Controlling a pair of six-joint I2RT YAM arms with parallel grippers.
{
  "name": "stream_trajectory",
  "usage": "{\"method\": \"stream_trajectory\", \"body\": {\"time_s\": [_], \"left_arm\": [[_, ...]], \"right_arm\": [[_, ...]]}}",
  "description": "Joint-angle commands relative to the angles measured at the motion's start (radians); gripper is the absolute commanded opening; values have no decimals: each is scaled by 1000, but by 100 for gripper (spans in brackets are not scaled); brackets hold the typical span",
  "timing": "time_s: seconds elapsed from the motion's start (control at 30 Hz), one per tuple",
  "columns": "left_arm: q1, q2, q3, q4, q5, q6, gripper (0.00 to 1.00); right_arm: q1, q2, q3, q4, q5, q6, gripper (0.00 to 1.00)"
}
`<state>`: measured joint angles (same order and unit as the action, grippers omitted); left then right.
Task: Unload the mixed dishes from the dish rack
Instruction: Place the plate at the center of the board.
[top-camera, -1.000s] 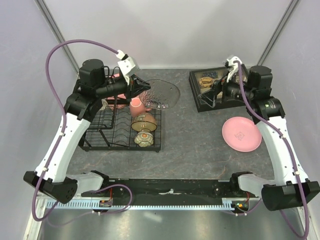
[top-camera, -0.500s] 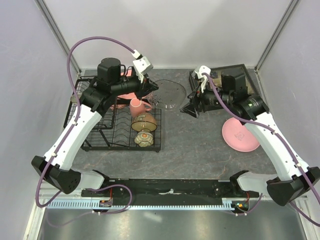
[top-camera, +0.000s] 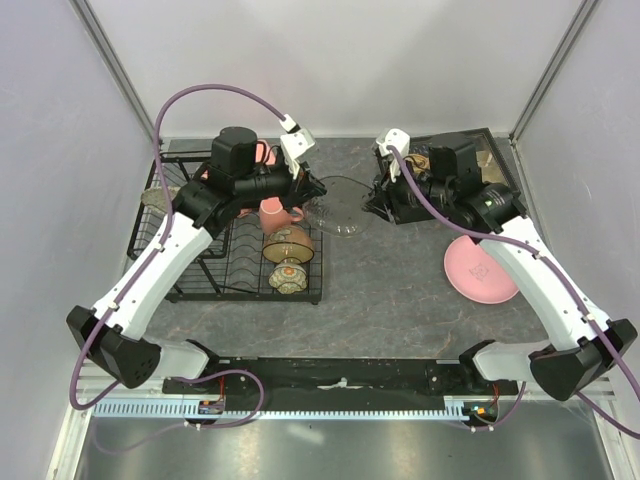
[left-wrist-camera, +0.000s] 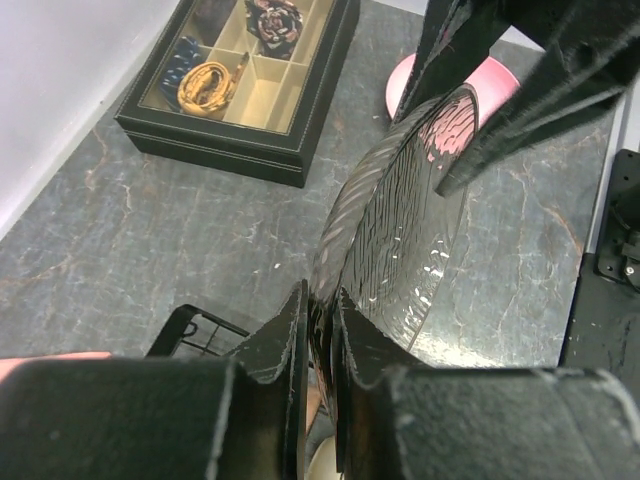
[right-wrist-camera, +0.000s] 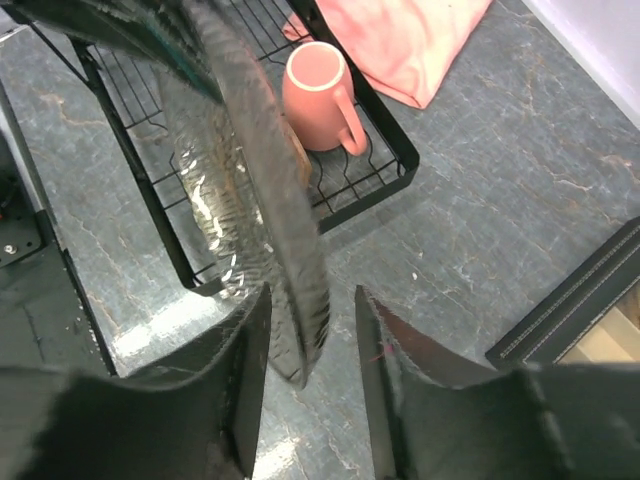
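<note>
A see-through ribbed dish (top-camera: 340, 208) hangs on edge above the table, just right of the black wire dish rack (top-camera: 215, 265). My left gripper (top-camera: 305, 190) is shut on the dish's near rim (left-wrist-camera: 400, 230). My right gripper (top-camera: 372, 203) straddles the opposite rim (right-wrist-camera: 270, 170); its jaws are open, with a gap left on one side. A pink mug (top-camera: 274, 213), a tan bowl (top-camera: 290, 243) and a floral-patterned bowl (top-camera: 288, 275) stand in the rack. The pink plate (top-camera: 482, 268) lies on the table at the right.
A black compartmented tray of trinkets (top-camera: 490, 150) sits at the back right, behind my right arm. A pink folded cloth (right-wrist-camera: 400, 40) lies behind the rack. The rack's back right corner is close under the dish.
My left arm has carried the dish rightward off the rack. My right arm has swung left from the tray, and its jaws have narrowed around the dish's far rim.
</note>
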<state>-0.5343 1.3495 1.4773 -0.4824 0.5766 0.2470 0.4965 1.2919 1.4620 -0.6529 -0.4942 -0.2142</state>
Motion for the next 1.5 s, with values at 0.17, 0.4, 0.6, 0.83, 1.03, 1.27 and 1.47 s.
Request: {"method": "stream_trajectory", "body": {"time_s": [0.17, 0.4, 0.6, 0.83, 1.03, 1.27, 1.47], "left_arm": [[-15, -27, -29, 41, 23, -11, 2], [-16, -56, -57, 51, 14, 1, 36], [-16, -104, -80, 61, -38, 29, 70], [-15, -159, -103, 58, -75, 72, 86], [-15, -181, -137, 31, -78, 109, 86], [-15, -194, -189, 8, -83, 141, 86], [-15, -207, -233, 7, -101, 167, 85]], "right_arm": [[17, 18, 47, 16, 80, -1, 13], [19, -5, 20, 25, 141, 3, 0], [17, -49, -46, 41, 253, -8, 0], [7, -123, -166, 44, 436, -21, 0], [-119, -180, -275, 29, 479, 3, 0], [-334, -246, -380, -27, 395, -54, 0], [-472, -281, -460, -42, 364, -99, 0]]}}
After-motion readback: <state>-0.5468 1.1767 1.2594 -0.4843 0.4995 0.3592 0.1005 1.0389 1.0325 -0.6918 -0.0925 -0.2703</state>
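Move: The clear glass plate hangs between the hands: its middle lies about 6 cm right, 2 cm back and 4 cm below the left hand, which still grips its rim, and some 7 cm left, 2 cm back and 4 cm below the right hand. From the right hand, the pink plate lies about level and 30 cm right, some 27 cm down, with the black box some 24 cm ahead and 23 cm right, 25 cm down. The right fingers close on the glass plate's right rim and pinch it; the left fingers then open wide and come free, that hand shifting about 3 cm back and 3 cm left, and ending lower. Keeping its grip, the right hand carries the plate some 20 cm right and 12 cm down towards the pink plate, turning about 40 degrees clockwise. ##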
